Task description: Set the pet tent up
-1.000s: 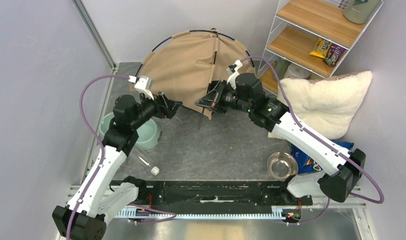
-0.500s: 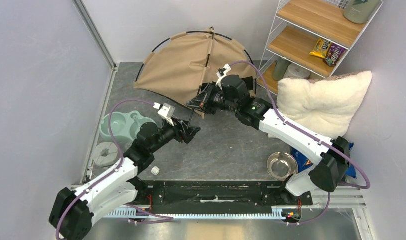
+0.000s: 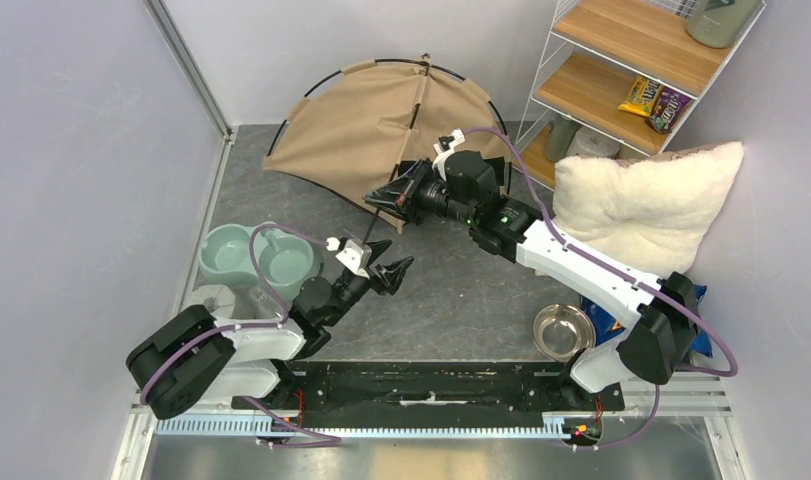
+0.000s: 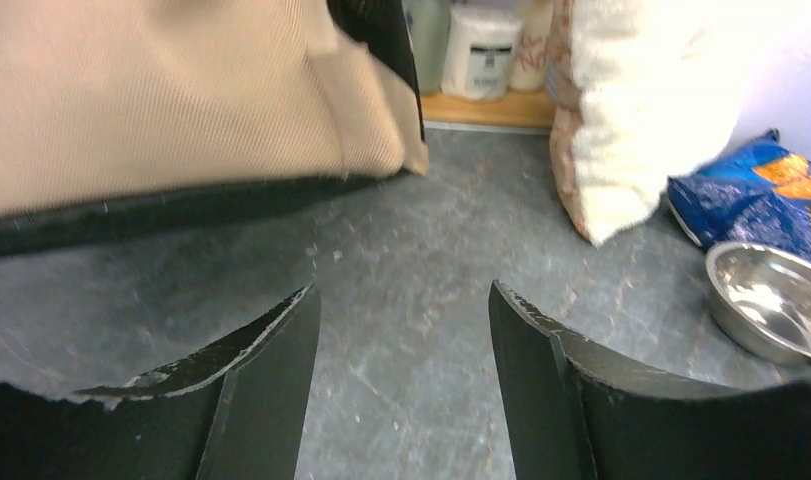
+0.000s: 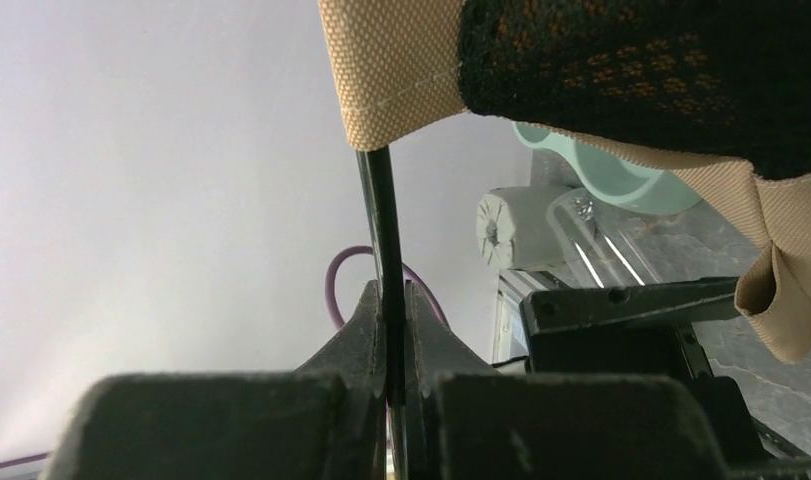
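Observation:
The pet tent (image 3: 371, 120) is a tan fabric dome with thin black poles, leaning at the back of the floor mat. Its tan cloth (image 4: 161, 100) and black base edge (image 4: 181, 205) fill the upper left of the left wrist view. My right gripper (image 3: 378, 200) is at the tent's front edge, shut on a thin black pole (image 5: 381, 220) that runs up between its jaws (image 5: 395, 290) into a tan fabric sleeve (image 5: 401, 70). My left gripper (image 3: 396, 268) hangs low over the mat in front of the tent, open with only grey floor between its fingers (image 4: 271, 370).
A green double bowl (image 3: 256, 255) and a grey roll (image 3: 213, 300) lie at the left. A steel bowl (image 3: 563, 330) and blue bag (image 3: 606, 315) sit at the right front. A fluffy white pillow (image 3: 651, 200) leans by the wire shelf (image 3: 631, 70).
My left arm has pulled back from the tent's left side toward the near edge, its jaws narrowing a little. The right gripper, still on the pole, has shifted slightly left.

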Motion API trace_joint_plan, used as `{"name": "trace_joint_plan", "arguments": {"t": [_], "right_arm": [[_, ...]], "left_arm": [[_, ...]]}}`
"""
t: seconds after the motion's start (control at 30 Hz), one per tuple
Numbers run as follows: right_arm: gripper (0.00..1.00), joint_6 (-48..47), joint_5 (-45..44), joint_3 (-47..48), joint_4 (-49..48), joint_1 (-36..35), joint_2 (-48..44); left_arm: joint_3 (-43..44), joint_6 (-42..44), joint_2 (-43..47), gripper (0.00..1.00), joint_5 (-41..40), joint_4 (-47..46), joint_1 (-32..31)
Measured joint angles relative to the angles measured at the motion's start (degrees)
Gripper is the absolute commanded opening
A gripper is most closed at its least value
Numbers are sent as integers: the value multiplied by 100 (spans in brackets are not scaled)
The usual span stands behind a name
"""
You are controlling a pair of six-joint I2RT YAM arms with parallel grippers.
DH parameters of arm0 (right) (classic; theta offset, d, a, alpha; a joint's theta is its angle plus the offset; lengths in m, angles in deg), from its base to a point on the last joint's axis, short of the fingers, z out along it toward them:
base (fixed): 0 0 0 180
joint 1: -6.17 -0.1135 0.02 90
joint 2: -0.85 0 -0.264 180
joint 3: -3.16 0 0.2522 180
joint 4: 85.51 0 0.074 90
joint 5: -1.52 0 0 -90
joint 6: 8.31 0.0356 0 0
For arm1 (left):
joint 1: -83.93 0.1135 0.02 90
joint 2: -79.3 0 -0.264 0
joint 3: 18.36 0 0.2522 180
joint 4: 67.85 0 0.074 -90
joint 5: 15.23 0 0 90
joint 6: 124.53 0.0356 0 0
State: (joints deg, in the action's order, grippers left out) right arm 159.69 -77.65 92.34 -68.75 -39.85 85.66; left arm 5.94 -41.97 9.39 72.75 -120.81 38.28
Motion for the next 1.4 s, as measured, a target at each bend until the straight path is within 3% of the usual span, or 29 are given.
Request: {"name": "trace_joint_plan", "arguments": {"t": [0.3, 0.5, 0.67, 0.97, 1.03, 1.07, 1.4], "right_arm": [[0, 221, 153, 0, -243, 0, 63], [0, 315, 186, 2, -417, 7, 66], [0, 365, 240, 0, -507, 11, 66], [0, 411, 286, -2, -595, 7, 66], [0, 411, 289, -2, -595, 4, 66], [0, 411, 289, -2, -595, 7, 66], [0, 267, 330, -44, -601, 4, 46]], "left_arm": [[232, 990, -490, 68, -1128, -1429, -566], [560, 1300, -1001, 54, -1742, -1725, -717], [752, 1464, -1110, 52, -2138, -1744, -721], [863, 1659, -1167, 22, -2415, -1762, -721], [863, 1681, -1167, 4, -2490, -1766, -721], [863, 1694, -1167, 2, -2496, -1766, -721], [719, 1716, -1001, 2, -2483, -1759, -721]]}}
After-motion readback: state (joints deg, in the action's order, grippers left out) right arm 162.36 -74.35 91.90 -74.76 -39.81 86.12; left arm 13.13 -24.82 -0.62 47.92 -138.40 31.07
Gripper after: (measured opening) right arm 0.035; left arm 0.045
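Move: The tent's corner tab hangs about 5 cm ahead of the open left hand, level with it sideways and some 5 cm higher. The black pole, where the right fingers hold it, is roughly 7 cm ahead of the left hand, 4 cm to its left and 14 cm above. From the right hand, the corner tab lies about 2 cm back, 4 cm to the right and 9 cm below. The left fingers close and pinch the tan corner tab of the tent. They get there by rising about 5 cm, then easing some 4 cm forward with the wrist turning about 20 degrees counter-clockwise and tipping up. The right hand keeps its grip on the pole and lifts it roughly 2 cm with a slight roll. ##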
